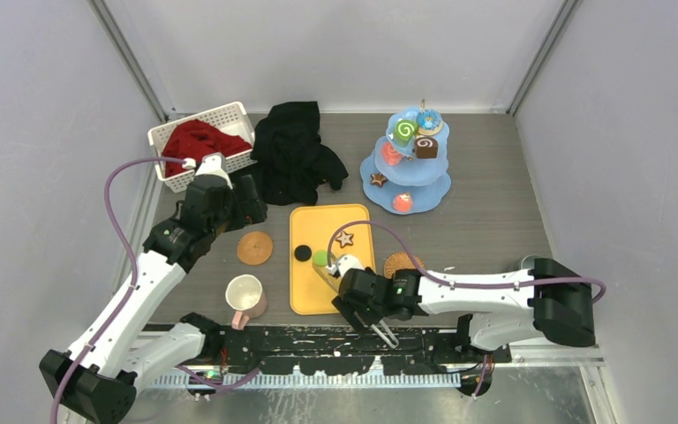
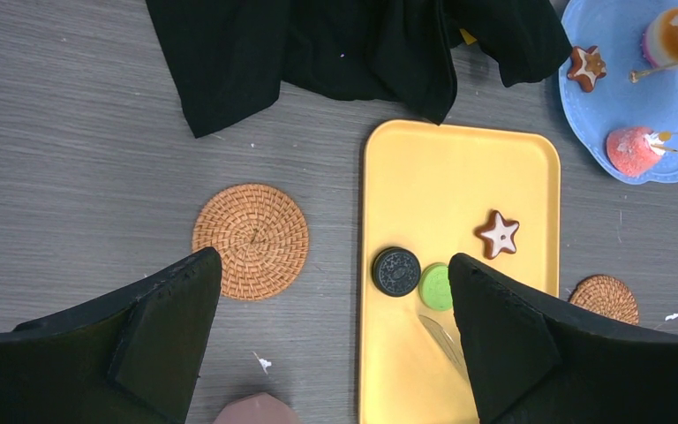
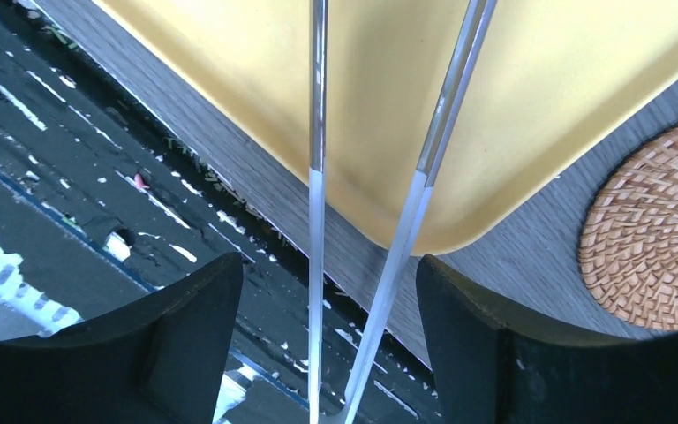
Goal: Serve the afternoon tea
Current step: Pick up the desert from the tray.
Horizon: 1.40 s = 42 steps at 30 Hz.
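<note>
The pale-blue three-tier stand (image 1: 433, 190) at the back right carries swirl rolls, a blue donut (image 1: 429, 119) and a star cookie (image 1: 377, 179). On the yellow tray (image 1: 353, 216) lie another star cookie (image 1: 345, 238), a black round cookie (image 1: 301, 253) and a green one (image 1: 320, 258). Metal tongs (image 3: 424, 177) lie from the tray over the table's near edge. My right gripper (image 3: 328, 265) straddles them, open, with a gap on each side. My left gripper (image 2: 335, 261) hovers open and empty above the table, left of the tray. The pink-handled cream mug (image 1: 245, 294) stands front left.
A black cloth (image 1: 296, 155) lies behind the tray, with a white basket holding red cloth (image 1: 199, 141) at the back left. One woven coaster (image 1: 254, 248) sits left of the tray, and another woven coaster (image 1: 402, 264) sits right of it.
</note>
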Motion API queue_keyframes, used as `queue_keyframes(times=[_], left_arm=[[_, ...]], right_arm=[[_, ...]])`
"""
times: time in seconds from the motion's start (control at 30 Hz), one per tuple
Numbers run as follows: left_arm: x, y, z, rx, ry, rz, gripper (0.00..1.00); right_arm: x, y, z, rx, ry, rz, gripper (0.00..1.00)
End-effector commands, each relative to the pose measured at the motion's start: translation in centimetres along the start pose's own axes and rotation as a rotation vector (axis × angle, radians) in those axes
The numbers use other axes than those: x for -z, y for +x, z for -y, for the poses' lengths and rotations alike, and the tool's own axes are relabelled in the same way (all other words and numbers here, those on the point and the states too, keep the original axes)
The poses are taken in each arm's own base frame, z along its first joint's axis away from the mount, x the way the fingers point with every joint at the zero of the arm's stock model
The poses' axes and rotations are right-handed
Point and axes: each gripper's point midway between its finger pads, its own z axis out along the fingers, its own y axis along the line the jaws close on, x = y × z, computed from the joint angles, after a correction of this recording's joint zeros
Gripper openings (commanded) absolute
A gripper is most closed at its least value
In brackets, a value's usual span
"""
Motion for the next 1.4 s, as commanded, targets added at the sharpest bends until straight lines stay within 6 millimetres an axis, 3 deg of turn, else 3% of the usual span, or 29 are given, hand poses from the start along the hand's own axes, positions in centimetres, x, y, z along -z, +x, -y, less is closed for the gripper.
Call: queue_keyframes(times=[0.0,0.2,0.63,1.37], left_arm=[[0.4,-2.1,1.0,0.017,0.034,0.063,0.99],[0.4,-2.1,1.1,0.008,0.039,0.063,0.99],[0.6,-2.2,1.1,0.009,0.046,0.068,0.99],[0.7,-2.1,0.9,0.006,0.043,0.071,0.99]], right_arm=[[-0.9,-1.3,0.1,-0.043,0.046,0.085,0.76],[-1.6,-1.8,0.6,-0.031,0.082,0.107,0.71],[-1.0,-2.6,1.3,-0.048,0.137,0.118,0.40],[0.4,-5.4,0.6,0.002,0.158,0.039,0.47]])
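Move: The right hand already has the tongs, their tips reaching towards the round green dessert on the yellow tray, which lies about 12 cm ahead, 8 cm left and 6 cm below that hand. The black dessert sits against the green one, some 4 cm farther left and 1 cm farther out; the star cookie is 16 cm ahead and 2 cm left of the hand. From the left hand, the green dessert is roughly 6 cm back, 11 cm right and 22 cm down. The right gripper's fingers close on the tongs' two legs by about a third of their range, drawing the legs in while the tips work at the green dessert. Meanwhile the hand eases forward and sinks about 2 cm, then, with the fingers narrowed, rises again by some 3 cm, drifting a little left and forward. The wrist tilts by about 10 degrees. ##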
